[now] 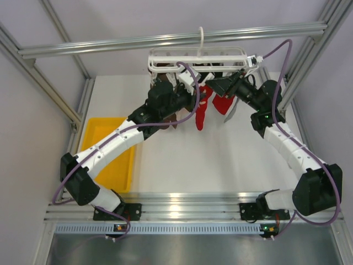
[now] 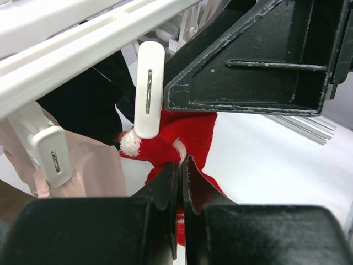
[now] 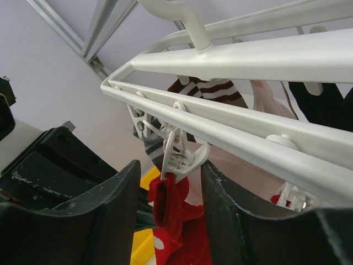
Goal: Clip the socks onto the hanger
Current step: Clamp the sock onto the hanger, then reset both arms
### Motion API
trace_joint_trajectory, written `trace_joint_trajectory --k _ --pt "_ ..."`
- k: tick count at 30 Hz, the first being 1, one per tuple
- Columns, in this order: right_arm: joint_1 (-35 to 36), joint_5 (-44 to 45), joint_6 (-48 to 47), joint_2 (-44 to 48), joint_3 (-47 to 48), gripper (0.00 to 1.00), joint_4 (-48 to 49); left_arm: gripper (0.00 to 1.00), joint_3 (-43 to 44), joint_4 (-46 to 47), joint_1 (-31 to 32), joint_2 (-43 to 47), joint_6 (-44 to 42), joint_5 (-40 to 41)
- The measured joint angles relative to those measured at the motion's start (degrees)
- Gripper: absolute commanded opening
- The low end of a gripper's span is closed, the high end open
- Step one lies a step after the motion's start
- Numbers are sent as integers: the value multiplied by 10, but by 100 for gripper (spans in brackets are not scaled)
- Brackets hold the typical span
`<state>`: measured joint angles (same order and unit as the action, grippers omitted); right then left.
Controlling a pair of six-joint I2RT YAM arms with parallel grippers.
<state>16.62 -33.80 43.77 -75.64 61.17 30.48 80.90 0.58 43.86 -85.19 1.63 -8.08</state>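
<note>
The white hanger (image 1: pixel 198 57) hangs from the top bar at the back. Two red socks with white markings dangle below it, one (image 1: pixel 202 115) on the left and one (image 1: pixel 223 104) on the right. In the left wrist view a white clip peg (image 2: pixel 149 91) bites the top of a red sock (image 2: pixel 187 130), and my left gripper (image 2: pixel 182 165) is shut on that sock's edge just below the peg. My right gripper (image 3: pixel 168 176) stands open on either side of a clip peg (image 3: pixel 182 157) that holds the red sock (image 3: pixel 171 215); its right finger (image 3: pixel 226 204) touches the peg.
A yellow tray (image 1: pixel 105 149) lies at the left of the table. Other socks hang on the hanger: a pale-pink one (image 2: pixel 88 165), a black one (image 2: pixel 83 99) and a brown-striped one (image 3: pixel 207 91). My right gripper's black body (image 2: pixel 259 61) is close above my left gripper.
</note>
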Motion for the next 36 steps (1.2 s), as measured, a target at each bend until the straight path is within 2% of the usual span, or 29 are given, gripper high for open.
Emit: trace_joint_trajectory --k 1,2,4,5,10,19,20,23,26,29,36 --pt "-1 -2 0 0 0 51 0 0 0 0 0 0 -1 0" --pt "-2 -4 0 0 0 55 0 6 0 0 0 0 -1 0" --pt "-4 -7 2 0 0 60 0 25 0 0 0 0 -5 2" --pt "-5 -9 3 0 0 66 -1 31 0 0 0 0 -7 2" --pt "-9 -15 2 3 0 72 -10 66 0 -7 0 1 -9 2" --pt "-11 -23 -23 53 -15 82 -55 79 -28 -66 0 42 -11 -6" --pt "-12 -23 -29 65 -20 84 -62 88 -33 -77 -1 53 -12 -7" --pt "-17 -23 -49 106 -46 90 -84 98 -39 -117 -8 83 -9 -10" --pt "-23 -23 -82 155 -70 99 -126 98 -38 -167 -26 106 2 -11" --pt "-24 -25 -145 197 -76 100 -186 98 -28 -220 -63 114 19 -15" --pt "-26 4 -355 268 -74 100 -401 98 -15 -346 -246 118 52 -54"
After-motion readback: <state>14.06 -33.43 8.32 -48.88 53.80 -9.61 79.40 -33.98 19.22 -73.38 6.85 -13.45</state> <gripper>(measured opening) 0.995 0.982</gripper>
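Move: The left gripper is still shut on the cuff of the reindeer red sock. The clip for it sits about 3 cm ahead, 1 cm right and 3 cm above; the pink sock hangs some 3 cm ahead and 5 cm left, the striped sock about 4 cm ahead and 12 cm left. For the right hand, already half open, that clip lies about 1 cm ahead and 1 cm left, between the fingertips; the second red sock hangs 1 cm ahead, 6 cm right and some 6 cm lower. Open the left gripper wide to let go of the sock cuff, ease it back and left about 4 cm, then sweep it left in front of the pink sock, some 19 cm in all, sinking and tipping the fingers down about 25 degrees. Finish opening the right gripper around the clip and draw it back about 9 cm, also right and down, rolling its left side down. ##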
